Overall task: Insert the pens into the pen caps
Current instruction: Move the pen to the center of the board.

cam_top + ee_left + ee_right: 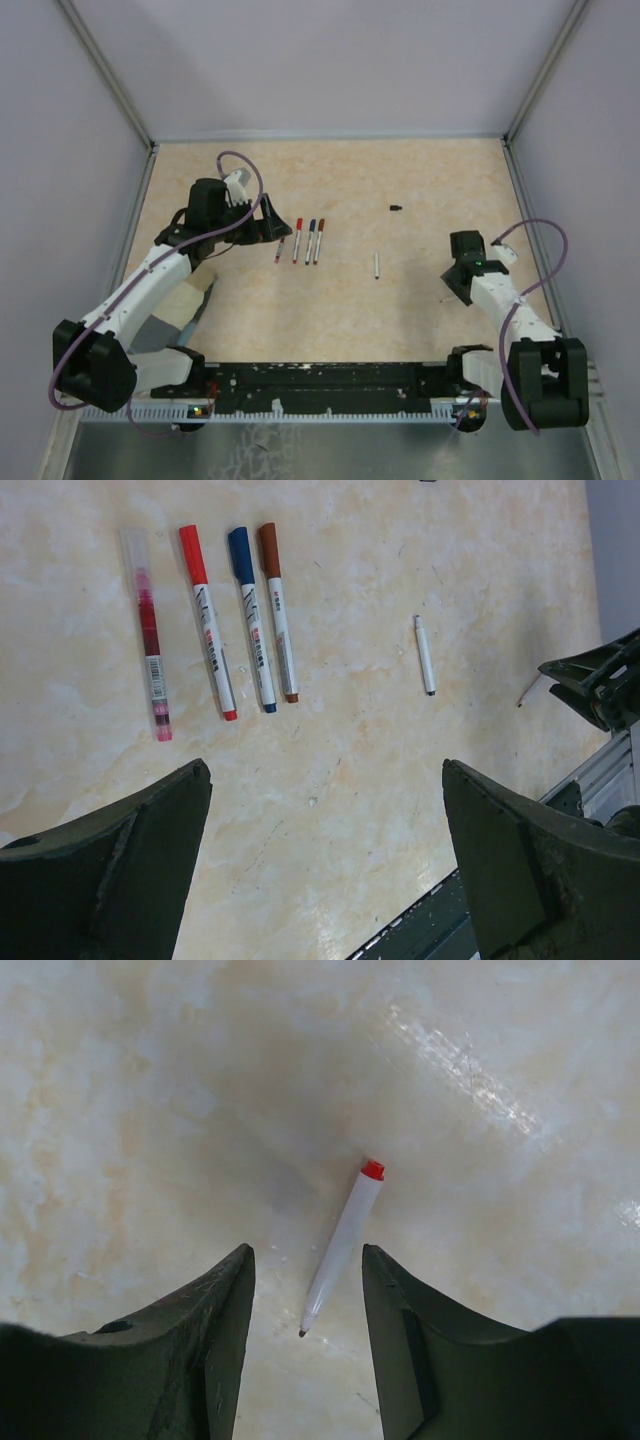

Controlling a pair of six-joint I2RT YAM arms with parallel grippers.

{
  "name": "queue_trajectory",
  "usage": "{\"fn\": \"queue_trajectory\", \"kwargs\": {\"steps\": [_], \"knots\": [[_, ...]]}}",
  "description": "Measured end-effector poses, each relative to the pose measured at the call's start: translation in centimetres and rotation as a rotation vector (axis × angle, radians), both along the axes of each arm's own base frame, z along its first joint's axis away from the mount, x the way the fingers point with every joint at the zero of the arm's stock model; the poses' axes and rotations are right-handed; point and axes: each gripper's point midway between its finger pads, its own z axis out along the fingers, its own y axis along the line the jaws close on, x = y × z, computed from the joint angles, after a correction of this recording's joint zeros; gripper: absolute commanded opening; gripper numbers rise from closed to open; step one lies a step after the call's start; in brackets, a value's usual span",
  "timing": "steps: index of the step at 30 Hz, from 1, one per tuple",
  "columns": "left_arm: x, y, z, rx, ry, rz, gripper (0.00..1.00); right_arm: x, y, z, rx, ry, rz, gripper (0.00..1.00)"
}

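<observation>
Three capped pens lie side by side, with a red [207,620], a blue [252,620] and a dark-red cap [278,610]; a pink clear-barrelled pen [150,640] lies left of them. An uncapped white pen [376,264] lies alone mid-table. A small black pen cap [395,208] sits further back. My left gripper [325,780] hangs open near the row of pens [308,241], holding nothing. My right gripper [308,1260] is open, low over the table. A white pen with a red end [340,1245] lies flat between its jaws, touching neither.
Grey walls close in the table on the left, back and right. A black rail [320,378] runs along the near edge between the arm bases. Purple cables [240,165] loop over both arms.
</observation>
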Motion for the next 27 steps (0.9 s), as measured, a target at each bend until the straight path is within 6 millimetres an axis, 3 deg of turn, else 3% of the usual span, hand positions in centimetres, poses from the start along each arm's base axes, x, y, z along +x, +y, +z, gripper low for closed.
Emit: {"fn": "queue_trajectory", "kwargs": {"steps": [6, 14, 20, 24, 27], "knots": [[-0.1, -0.1, 0.0, -0.004, 0.002, -0.007, 1.0, -1.0, -0.2, -1.6, 0.021, 0.055, -0.023, 0.44], [-0.3, -0.1, -0.2, -0.002, 0.01, -0.008, 1.0, -0.4, -0.2, -2.5, 0.033, 0.072, -0.017, 0.2], [-0.3, 0.0, -0.3, 0.0, 0.015, -0.008, 1.0, 0.2, 0.2, -2.5, 0.047, 0.054, 0.025, 0.12], [-0.4, 0.0, -0.4, 0.0, 0.017, -0.008, 1.0, 0.8, 0.8, -2.5, 0.049, 0.066, 0.131, 0.12], [-0.4, 0.0, -0.5, 0.002, 0.02, -0.008, 1.0, 2.0, 2.4, -2.5, 0.076, 0.087, 0.289, 0.12]]}}
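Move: The red-ended pen lies almost straight under the right fingers, about 3 cm down and perhaps 1 cm back. At that same table height, the black-ended pen is some 8 cm ahead and 18 cm left of the right hand, and the black cap roughly 22 cm ahead and 12 cm left. From the left hand, the red-ended pen is about 40 cm to the right, 9 cm back and 17 cm below. Lower the right gripper about 2.5 cm, easing back a centimetre, to bring the half-open fingers down astride the red-ended pen, then close them on the middle of its barrel. Keeping low over the board, start carrying it forward and left towards the black-ended pen, turning the wrist about 15 degrees counter-clockwise. ##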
